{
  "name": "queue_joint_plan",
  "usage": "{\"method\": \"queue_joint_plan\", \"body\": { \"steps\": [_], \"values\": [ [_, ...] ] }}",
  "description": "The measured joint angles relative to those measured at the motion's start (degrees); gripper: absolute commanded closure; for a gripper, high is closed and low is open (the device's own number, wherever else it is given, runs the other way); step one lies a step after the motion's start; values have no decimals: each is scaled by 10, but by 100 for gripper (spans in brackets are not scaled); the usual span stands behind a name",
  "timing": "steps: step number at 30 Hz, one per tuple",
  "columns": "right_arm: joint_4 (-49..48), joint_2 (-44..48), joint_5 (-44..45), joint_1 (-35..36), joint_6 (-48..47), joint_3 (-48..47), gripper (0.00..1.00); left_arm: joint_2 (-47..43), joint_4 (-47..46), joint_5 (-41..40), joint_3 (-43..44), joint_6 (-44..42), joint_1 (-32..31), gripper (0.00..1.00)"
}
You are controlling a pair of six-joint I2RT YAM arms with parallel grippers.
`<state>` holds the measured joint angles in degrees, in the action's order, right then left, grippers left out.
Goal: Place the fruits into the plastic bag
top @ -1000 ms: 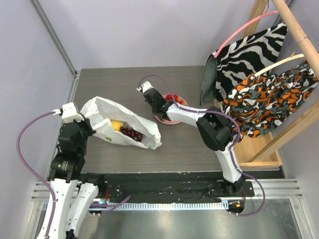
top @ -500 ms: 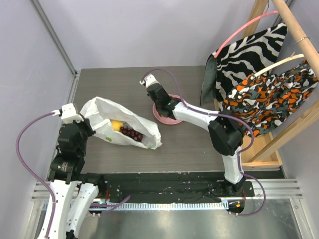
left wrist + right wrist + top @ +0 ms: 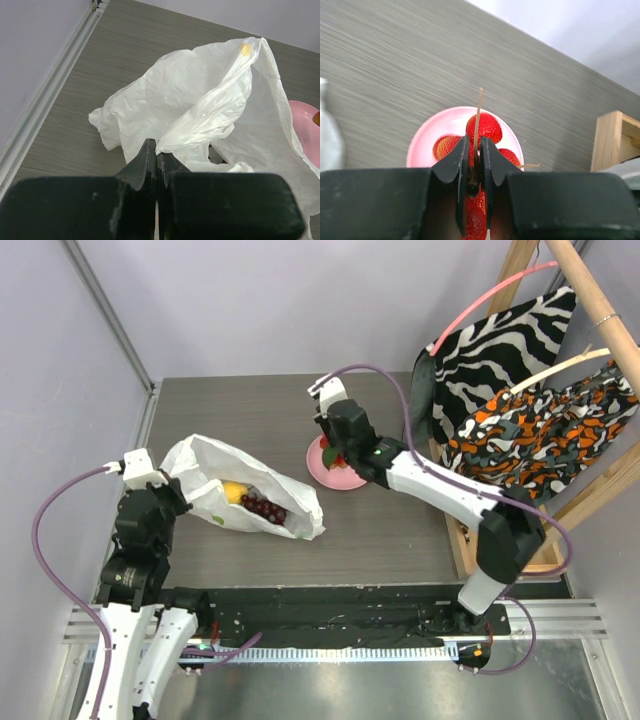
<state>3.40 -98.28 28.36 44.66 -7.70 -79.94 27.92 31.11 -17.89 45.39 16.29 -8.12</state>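
The plastic bag (image 3: 205,462) lies open at the left of the table, with a yellow lemon (image 3: 234,491) and a dark grape bunch (image 3: 263,507) inside. My left gripper (image 3: 157,150) is shut on a fold of the plastic bag (image 3: 200,100) at its near edge. My right gripper (image 3: 474,145) hangs just above the pink plate (image 3: 427,142), shut on the thin stalk of a bunch of red strawberries. The strawberries (image 3: 485,126) hang from the stalk above the plate (image 3: 318,472).
A wooden rack (image 3: 520,270) stands along the right side, hung with a zebra-striped cloth (image 3: 490,340) and an orange patterned cloth (image 3: 540,435). Its post (image 3: 610,140) is close to the plate. Walls close in the left and far sides.
My right arm lifted the bunch of strawberries off the pink plate, now held above the plate. The left arm and the bag stayed put.
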Motion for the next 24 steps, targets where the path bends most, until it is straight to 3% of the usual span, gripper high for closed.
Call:
{"method": "queue_joint_plan", "body": {
  "steps": [5,12,24],
  "values": [
    [-16,103,-49,5,19,40,99,-1,0,2,-1,0,0,100],
    [-47,210,-93,63,12,52,99,-4,0,5,-2,0,0,100],
    [-70,283,-383,101,66,65,99,-12,0,10,-3,0,0,100]
  ]
}}
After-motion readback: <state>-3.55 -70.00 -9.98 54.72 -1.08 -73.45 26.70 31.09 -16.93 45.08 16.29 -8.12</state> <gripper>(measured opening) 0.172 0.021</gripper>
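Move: The bag's mouth lies some 18 cm to the left of the right hand, about 10 cm back and 18 cm below; this hand already carries the bunch of red fruit by its stem. The pink plate is about 20 cm below it, roughly 2 cm back. In the bag, the lemon sits about 5 cm left of the mouth's middle, the grapes about 2 cm right and 3 cm back. From the left hand, the mouth is some 11 cm right, 8 cm ahead, 22 cm below. Keep the right fingers shut on the stem and lift the fruit bunch away from the plate, drawing it back about 20 cm while rising almost as much, then bear some 7 cm left. As it climbs, swing the wrist about 45 degrees counter-clockwise and roll its left side up, so the fingers turn to point at the bag. Hold the left gripper still, pinching the bag's raised edge. ##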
